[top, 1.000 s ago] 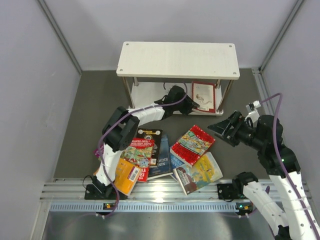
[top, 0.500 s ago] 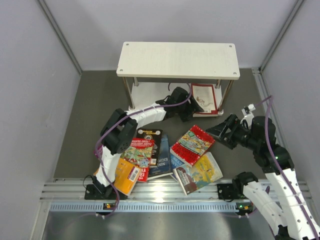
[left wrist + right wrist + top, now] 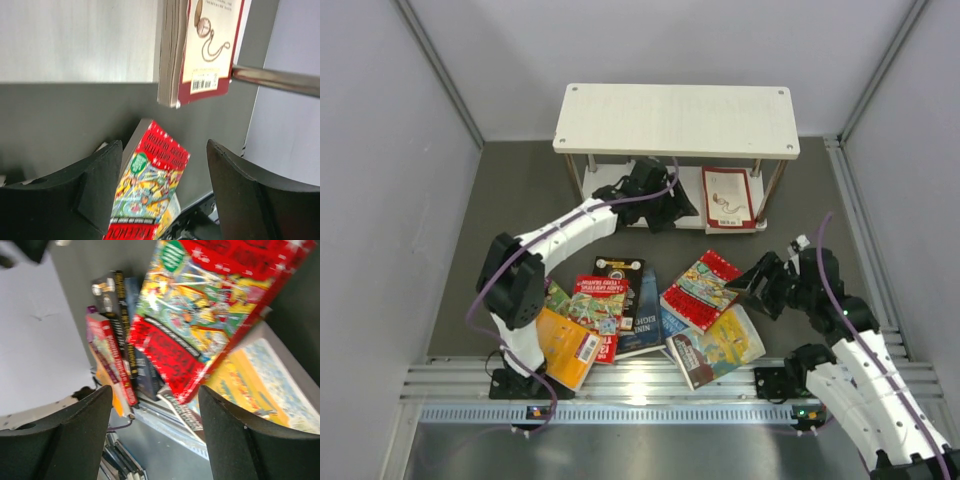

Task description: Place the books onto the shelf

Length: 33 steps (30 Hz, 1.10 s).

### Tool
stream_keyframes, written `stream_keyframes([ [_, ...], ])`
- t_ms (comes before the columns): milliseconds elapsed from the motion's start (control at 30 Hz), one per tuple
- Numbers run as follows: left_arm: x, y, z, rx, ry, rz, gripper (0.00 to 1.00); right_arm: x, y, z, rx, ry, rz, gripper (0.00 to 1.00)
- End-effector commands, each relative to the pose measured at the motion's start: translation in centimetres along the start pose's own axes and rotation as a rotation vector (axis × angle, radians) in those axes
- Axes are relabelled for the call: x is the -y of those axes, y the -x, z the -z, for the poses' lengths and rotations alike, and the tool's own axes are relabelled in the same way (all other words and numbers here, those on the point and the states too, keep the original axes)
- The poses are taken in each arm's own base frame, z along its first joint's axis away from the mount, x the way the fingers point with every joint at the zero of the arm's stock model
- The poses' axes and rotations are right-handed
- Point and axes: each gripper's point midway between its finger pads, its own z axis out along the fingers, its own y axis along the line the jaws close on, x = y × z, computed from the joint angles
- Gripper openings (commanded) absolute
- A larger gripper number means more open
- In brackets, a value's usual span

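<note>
The shelf [image 3: 676, 120] stands at the back. On its lower board lies a white book with a red border [image 3: 727, 197], also in the left wrist view [image 3: 205, 50], jutting past the board's edge. My left gripper [image 3: 678, 213] is open and empty just left of that book. Several books lie spread on the dark floor: a red cartoon book [image 3: 705, 288], a yellow-blue one [image 3: 720, 345], a dark blue one [image 3: 642, 315], a black one [image 3: 618, 270] and an orange-yellow one [image 3: 565, 345]. My right gripper [image 3: 748, 290] is open, close to the red cartoon book's right edge [image 3: 200, 315].
The shelf's thin metal leg [image 3: 280, 80] runs just right of the shelved book. Grey walls close in on three sides. A metal rail [image 3: 650, 385] crosses the near edge beside the arm bases, touching the nearest books.
My left gripper opened, let go of the white-and-red book on the lower board and drew back to the left. My right gripper came down and in towards the red cartoon book.
</note>
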Motion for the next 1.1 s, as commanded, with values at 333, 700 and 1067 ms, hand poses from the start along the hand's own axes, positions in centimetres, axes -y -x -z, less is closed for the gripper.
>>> stream_keyframes([
  [333,-4.7,-3.2,10.2,0.021,0.045,-0.072,0.72,6.9,0.7,-3.8,0.026,-0.234,-0.054,0.67],
  [700,-5.7,-3.5,15.6,0.072,0.059,-0.081,0.71,8.5,3.9,-6.7,0.138,-0.286,-0.046,0.65],
  [1067,-7.5,-4.2,17.6,0.087,0.087,-0.075,0.72,9.0,4.3,-9.8,0.122,-0.258,-0.106,0.33],
])
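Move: The red treehouse book lies about 4 cm ahead of the right hand, 5 cm to its left and some 14 cm below. The yellow book is tucked under its near end, roughly 10 cm back from the hand and 3 cm left; the navy book lies about 3 cm back and 21 cm left. From the left hand, by the shelf, the red book is some 19 cm back, 6 cm right and 15 cm below. The right hand sinks about 12 cm to the red treehouse book, first straight down and then also forward some 5 cm, tipping and turning clockwise roughly 10 degrees, until its open fingers straddle the book's right-hand long edge and start closing on it, reaching about half their first gap. Meanwhile the empty left hand, fingers still open, draws away from the shelf, about 13 cm back and as far to its left while rising some 5 cm, to hang high above the far end of the black book. ##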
